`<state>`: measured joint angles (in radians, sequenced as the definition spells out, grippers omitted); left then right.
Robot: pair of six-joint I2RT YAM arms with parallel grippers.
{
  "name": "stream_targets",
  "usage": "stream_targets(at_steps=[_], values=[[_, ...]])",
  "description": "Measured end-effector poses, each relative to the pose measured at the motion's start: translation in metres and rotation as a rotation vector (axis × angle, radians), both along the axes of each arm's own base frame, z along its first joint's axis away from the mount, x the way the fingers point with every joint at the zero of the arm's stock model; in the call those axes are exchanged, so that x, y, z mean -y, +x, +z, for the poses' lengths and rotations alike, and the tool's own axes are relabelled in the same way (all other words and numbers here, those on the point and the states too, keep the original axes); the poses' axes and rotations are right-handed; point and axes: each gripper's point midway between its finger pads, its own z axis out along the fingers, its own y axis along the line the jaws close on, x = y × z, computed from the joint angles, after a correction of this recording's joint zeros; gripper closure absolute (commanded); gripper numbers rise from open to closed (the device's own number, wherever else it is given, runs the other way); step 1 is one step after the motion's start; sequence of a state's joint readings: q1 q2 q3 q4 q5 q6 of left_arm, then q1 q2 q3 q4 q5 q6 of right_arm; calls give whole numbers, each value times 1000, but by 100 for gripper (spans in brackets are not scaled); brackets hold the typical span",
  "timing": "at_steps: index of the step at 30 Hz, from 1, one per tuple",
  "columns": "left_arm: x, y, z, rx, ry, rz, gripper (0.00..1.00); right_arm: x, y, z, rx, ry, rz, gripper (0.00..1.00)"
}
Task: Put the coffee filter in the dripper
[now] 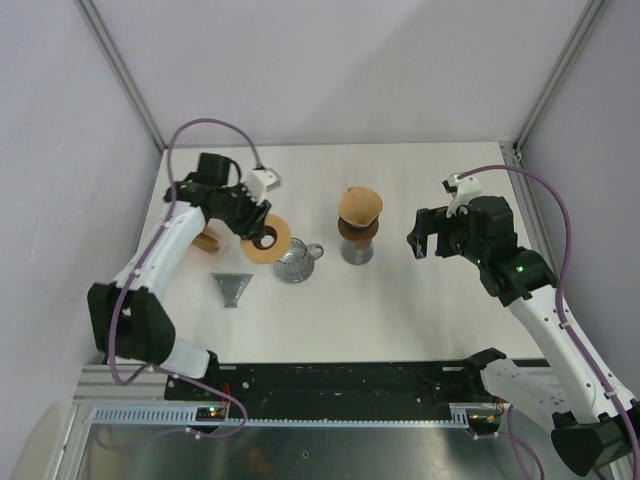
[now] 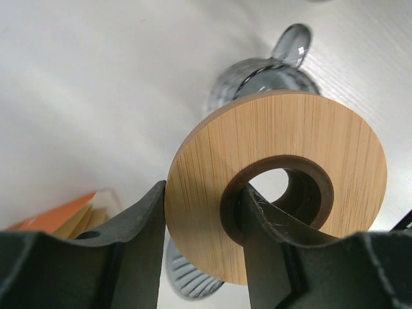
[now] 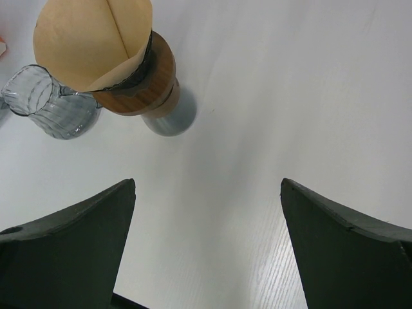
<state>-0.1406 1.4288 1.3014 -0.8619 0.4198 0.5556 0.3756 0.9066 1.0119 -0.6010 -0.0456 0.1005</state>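
Note:
A tan paper coffee filter (image 1: 359,204) (image 3: 90,38) stands open as a cone in a wood-collared holder on a grey cup (image 1: 357,250) (image 3: 170,116) at mid-table. Left of it a ribbed glass jug (image 1: 294,264) (image 3: 48,103) (image 2: 270,71) with a handle rests on the table. My left gripper (image 1: 255,222) (image 2: 203,193) is shut on a wooden ring (image 1: 272,240) (image 2: 277,135), one finger through its hole and the other on its outer rim, just above the glass jug. My right gripper (image 1: 425,240) (image 3: 209,244) hangs open and empty to the right of the filter.
A stack of folded paper filters (image 1: 207,240) (image 2: 64,215) lies under the left arm. A clear ribbed funnel lies on its side in front of it. Grey walls close in the table's left, back and right sides.

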Motion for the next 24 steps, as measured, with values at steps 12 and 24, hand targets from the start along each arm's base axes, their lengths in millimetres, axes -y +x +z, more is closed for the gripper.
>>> stream_targets(at_steps=[12,24], values=[[83,11,-57,-164,84,-200,100,2,2,-2,-6,-6,-10,1],[83,16,-76,-187,158,-197,100,3,1,-3,-12,-9,-11,1]])
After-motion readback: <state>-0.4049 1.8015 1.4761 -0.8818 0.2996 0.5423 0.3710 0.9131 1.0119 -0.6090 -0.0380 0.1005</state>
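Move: The left hand already holds the wooden ring by one side; the glass pitcher it is bound for stands about 12 cm right, 2 cm back and 13 cm below. The clear dripper lies roughly 6 cm left and 9 cm back, 15 cm down; the carafe carrying the filter stack is some 31 cm right, 1 cm ahead and 11 cm below. From the idle right hand the pitcher is about 44 cm left, 4 cm ahead and 20 cm down. Left hand carries the pinched wooden ring about 8 cm right and 8 cm down onto the glass pitcher. ##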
